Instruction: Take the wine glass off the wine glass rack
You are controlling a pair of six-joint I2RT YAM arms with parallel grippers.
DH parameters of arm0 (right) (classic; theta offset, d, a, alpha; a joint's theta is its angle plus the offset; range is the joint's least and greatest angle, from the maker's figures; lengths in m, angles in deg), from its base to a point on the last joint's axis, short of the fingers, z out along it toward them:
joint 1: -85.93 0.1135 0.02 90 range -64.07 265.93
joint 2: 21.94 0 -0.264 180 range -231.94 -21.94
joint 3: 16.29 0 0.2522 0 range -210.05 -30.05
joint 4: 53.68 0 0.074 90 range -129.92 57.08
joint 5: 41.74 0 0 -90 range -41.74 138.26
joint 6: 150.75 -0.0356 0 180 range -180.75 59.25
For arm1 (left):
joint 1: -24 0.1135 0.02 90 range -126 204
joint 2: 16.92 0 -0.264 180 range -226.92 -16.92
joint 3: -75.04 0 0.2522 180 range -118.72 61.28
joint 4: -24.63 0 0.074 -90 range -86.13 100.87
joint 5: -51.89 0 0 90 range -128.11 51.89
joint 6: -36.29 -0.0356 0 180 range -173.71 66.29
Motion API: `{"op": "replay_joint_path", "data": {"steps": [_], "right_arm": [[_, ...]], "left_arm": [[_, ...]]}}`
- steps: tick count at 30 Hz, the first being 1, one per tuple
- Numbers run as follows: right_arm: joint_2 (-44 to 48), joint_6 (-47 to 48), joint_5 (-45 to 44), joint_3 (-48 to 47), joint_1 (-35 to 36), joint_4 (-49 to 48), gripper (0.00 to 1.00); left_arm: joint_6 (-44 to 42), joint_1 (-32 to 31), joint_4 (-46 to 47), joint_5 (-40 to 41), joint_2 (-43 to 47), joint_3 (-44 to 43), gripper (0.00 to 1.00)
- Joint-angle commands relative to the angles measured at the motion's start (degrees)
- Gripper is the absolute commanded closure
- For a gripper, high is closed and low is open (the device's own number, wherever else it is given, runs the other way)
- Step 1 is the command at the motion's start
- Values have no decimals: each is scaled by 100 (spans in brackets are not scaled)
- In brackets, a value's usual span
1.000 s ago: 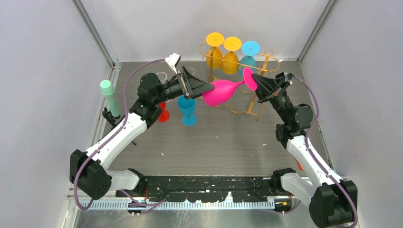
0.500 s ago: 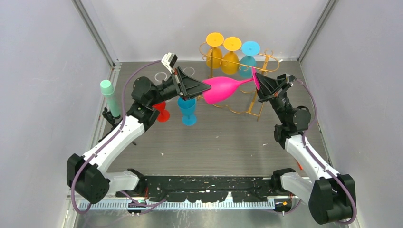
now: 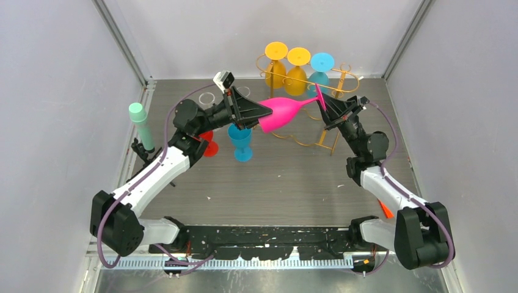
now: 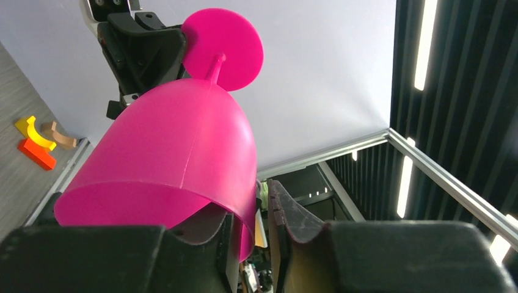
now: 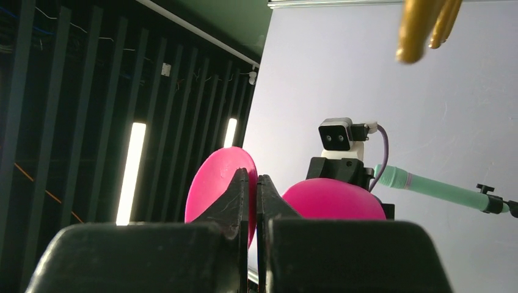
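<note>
A pink wine glass [image 3: 284, 112] lies on its side in the air in front of the gold wine glass rack [image 3: 342, 86], clear of its rail. My left gripper [image 3: 264, 113] is closing on the bowl's rim, with one finger inside the bowl and the other outside. In the left wrist view the bowl [image 4: 177, 146] fills much of the left half of the frame and the rim wall runs down between my left gripper's [image 4: 250, 201] pads. My right gripper [image 3: 322, 101] is shut on the glass's foot disc [image 5: 217, 183], which shows in the right wrist view at a slant between my right gripper's [image 5: 251, 180] fingers.
Two yellow-orange glasses [image 3: 286, 66] and a blue one [image 3: 322, 67] hang upside down on the rack. On the table, a blue glass [image 3: 241, 141] stands under the left gripper and a red glass [image 3: 209, 146] beside it. A green cylinder [image 3: 142, 125] stands at the left wall.
The left gripper's jaws have nearly closed on the bowl's rim. The glass has levelled out and risen slightly, with the right gripper and the foot shifting a little to the left.
</note>
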Motion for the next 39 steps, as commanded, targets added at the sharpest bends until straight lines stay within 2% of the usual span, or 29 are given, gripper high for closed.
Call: {"op": "replay_joint_path", "data": {"steps": [1, 4, 6, 7, 8, 9, 10, 11, 13, 17, 22, 23, 24, 25, 27, 29, 32, 39], "right_arm": [[-213, 328, 680, 40, 149, -232, 100], [-244, 317, 653, 36, 150, -298, 100], [-242, 335, 641, 30, 150, -301, 100], [-235, 348, 647, 29, 150, -296, 96], [-232, 373, 648, 33, 150, -296, 91], [-214, 397, 637, 35, 150, -289, 76], [-200, 464, 628, 48, 150, -248, 68], [-169, 513, 630, 53, 150, -217, 55], [-80, 767, 610, 73, 150, -54, 38], [246, 1345, 517, 106, 150, 713, 25], [962, 2450, 319, -67, 150, 2746, 23], [1065, 2876, 221, -200, 148, 3523, 23], [1257, 3329, 145, -391, 144, 3928, 23], [1415, 3589, -35, -507, 148, 4816, 23], [1605, 4277, -404, -834, 150, 6000, 23], [1724, 4752, -723, -1088, 150, 6821, 24], [1800, 5094, -976, -1257, 147, 7397, 25], [1654, 5064, -1018, -1200, 150, 7468, 27]], "left_arm": [[52, -77, 355, -171, 94, -78, 83], [-147, -77, 147, -141, 133, -85, 98], [-382, -77, -70, -121, 183, -109, 100], [-542, -77, -212, -109, 218, -132, 100], [-752, -77, -382, -99, 264, -177, 100], [-1014, -69, -644, -89, 304, -221, 100], [-1356, -68, -1111, -88, 366, -309, 100], [-1687, -61, -1538, -84, 427, -395, 100], [-2488, -45, -2402, -87, 602, -586, 100], [-4354, 11, -4549, -72, 866, -1046, 100], [-6557, 18, -7545, 489, 1049, -1760, 100], [-6877, 20, -7967, 650, 1085, -1834, 100], [-7131, 17, -8331, 798, 1103, -1896, 100], [-7411, 13, -8652, 946, 1111, -1942, 100], [-7695, 16, -9144, 1279, 1112, -1974, 100], [-7890, 11, -9546, 1590, 1080, -1952, 100], [-8020, 11, -10070, 2271, 982, -1842, 100], [-7996, 11, -10786, 3510, 585, -1756, 100]]}}
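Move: The pink wine glass lies across between my hands, its rim between my left hand's still partly open fingers and its foot pinched in my right. Its middle is about 6 cm right and 1 cm ahead of my left hand, some 9 cm left and 2 cm back from my right, about level. From my left hand, the standing blue glass is roughly 11 cm ahead, 9 cm left and 34 cm below; the rack's middle is 23 cm ahead, 13 cm right, 26 cm below. I close my left fingers on the bowl's rim, then open my right hand wide to let go of the foot. My left hand carries the glass down some 19 cm, left about 12 and a little back, towards the table on the near side of the blue glass, rolling about 75 degrees so its fingers swing from rightward to steeply down. My right hand, let go, sinks about 11 cm, its fingers tipping down. ##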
